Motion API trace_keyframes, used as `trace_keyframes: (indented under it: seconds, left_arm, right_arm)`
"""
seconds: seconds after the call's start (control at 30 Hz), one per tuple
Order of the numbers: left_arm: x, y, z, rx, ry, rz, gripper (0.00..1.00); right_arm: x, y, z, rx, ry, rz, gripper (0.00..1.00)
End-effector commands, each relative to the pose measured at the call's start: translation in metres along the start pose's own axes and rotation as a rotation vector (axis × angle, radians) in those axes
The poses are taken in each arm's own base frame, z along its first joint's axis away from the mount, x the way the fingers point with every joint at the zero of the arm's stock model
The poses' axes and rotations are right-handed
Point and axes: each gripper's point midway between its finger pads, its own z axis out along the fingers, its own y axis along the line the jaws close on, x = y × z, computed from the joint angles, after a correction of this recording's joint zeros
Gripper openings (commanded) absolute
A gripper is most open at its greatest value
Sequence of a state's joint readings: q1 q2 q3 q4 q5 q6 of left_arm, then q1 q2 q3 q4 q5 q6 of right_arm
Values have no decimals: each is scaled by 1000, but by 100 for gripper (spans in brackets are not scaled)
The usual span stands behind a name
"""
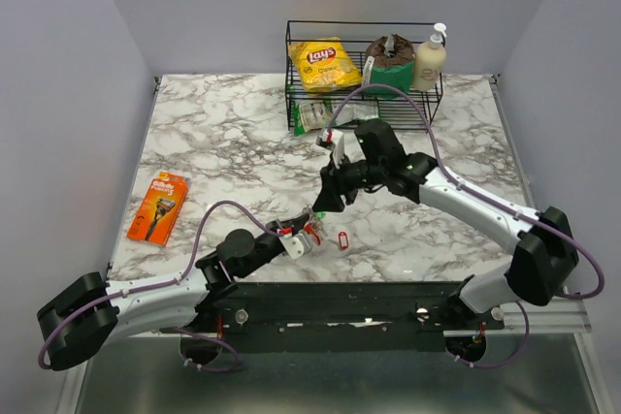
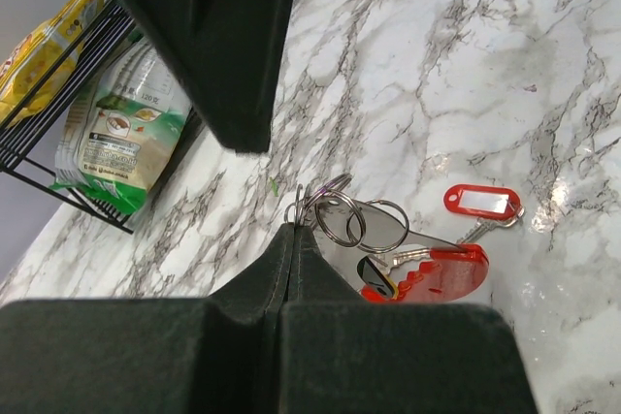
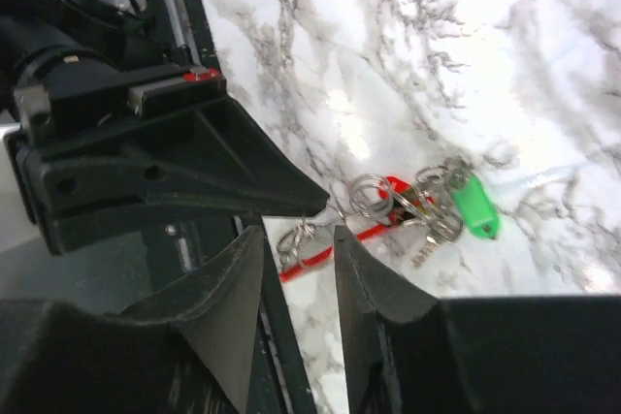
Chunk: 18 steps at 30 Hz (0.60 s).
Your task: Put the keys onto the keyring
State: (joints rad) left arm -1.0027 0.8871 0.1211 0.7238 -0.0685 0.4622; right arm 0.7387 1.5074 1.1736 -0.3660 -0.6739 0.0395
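My left gripper (image 2: 296,228) is shut, its tips pinching a thin metal ring of the keyring (image 2: 335,218) bunch well above the marble. The bunch trails from the tips: linked rings, a silvery flat piece and a red piece (image 2: 441,273). A key with a green tag (image 3: 475,206) lies against the rings at the bunch's far end. Apart from the bunch, a key with a red tag (image 2: 480,203) rests on the table. My right gripper (image 3: 299,235) hovers open right over the pinched ring (image 3: 303,239), one finger on each side and nothing held. From above, both grippers (image 1: 294,237) (image 1: 325,203) meet near the front centre.
An orange razor pack (image 1: 158,207) lies at the front left. A black wire rack (image 1: 361,23) at the back holds a yellow chips bag (image 1: 325,63) and a lotion bottle (image 1: 429,60). A green snack pack (image 1: 315,115) sits under it. The table's front rail (image 1: 388,290) is close in front of the grippers.
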Motion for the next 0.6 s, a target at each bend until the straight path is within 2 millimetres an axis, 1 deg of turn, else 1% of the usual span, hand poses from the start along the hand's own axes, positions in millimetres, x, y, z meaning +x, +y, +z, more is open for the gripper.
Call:
trace_keyframes:
  seconds: [0.0, 0.03, 0.07, 0.1, 0.13, 0.17, 0.2, 0.23, 0.33, 0.4, 0.47, 0.53, 0.57]
  left_arm:
    - [-3, 8, -4, -40, -5, -18, 0]
    - [-3, 9, -4, -44, -5, -24, 0]
    - [-4, 10, -5, -48, -6, -27, 0]
    - [-6, 13, -6, -60, -12, -30, 0]
    - [-5, 13, -7, -64, -6, -31, 0]
    - [-5, 15, -8, -70, -5, -33, 0]
    - [-7, 17, -9, -78, -9, -34, 0]
    - [-7, 17, -10, -81, -8, -36, 0]
    - [-9, 21, -12, -102, -12, -44, 0]
    - [-8, 21, -12, -103, -12, -48, 0]
    - [-7, 22, -13, -112, -6, -55, 0]
    - [-7, 23, -14, -120, -11, -63, 0]
    - [-8, 23, -15, -120, -19, -64, 0]
  right_arm:
    - [-14, -16, -21, 193, -116, -3, 63]
    - [-12, -20, -24, 220, -118, 20, 66]
    - [-1, -28, -24, 259, -106, 44, 73]
    - [2, -30, -27, 273, -107, 66, 74]
    - [8, -35, -28, 293, -105, 110, 74]
    - [21, -39, -27, 309, -80, 139, 75]
    - [29, -41, -27, 319, -71, 156, 75]
    - [35, -43, -26, 326, -60, 191, 75]
    - [66, -49, -18, 342, 18, 290, 74]
    - [82, -50, -14, 352, 56, 344, 74]
    - [95, -54, -11, 379, 81, 407, 74]
    - [105, -63, -13, 438, 101, 444, 74]
    - [114, -65, -14, 460, 129, 464, 75]
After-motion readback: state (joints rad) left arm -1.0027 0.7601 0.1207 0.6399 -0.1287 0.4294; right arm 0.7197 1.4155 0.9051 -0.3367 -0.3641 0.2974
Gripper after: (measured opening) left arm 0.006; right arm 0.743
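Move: The red-tagged key lies on the table about 3 cm ahead of the right hand, 5 cm to its right and 18 cm below. The green tag hangs roughly 4 cm ahead of that hand, 1 cm left and 8 cm down. The keyring body, held by the left hand, is some 3 cm left, 1 cm back and 9 cm down. From the left hand the red-tagged key is about 3 cm ahead, 9 cm right and 14 cm below. Rightward and down, after a small rise and nudge forward, the right hand swings off the keyring towards the red-tagged key, ending about 6 cm right and 8 cm lower. Its already parting fingers open wide as it turns over 20 degrees clockwise and tips further down. The left hand keeps its pinch on the rings and eases about 2 cm up and left. ##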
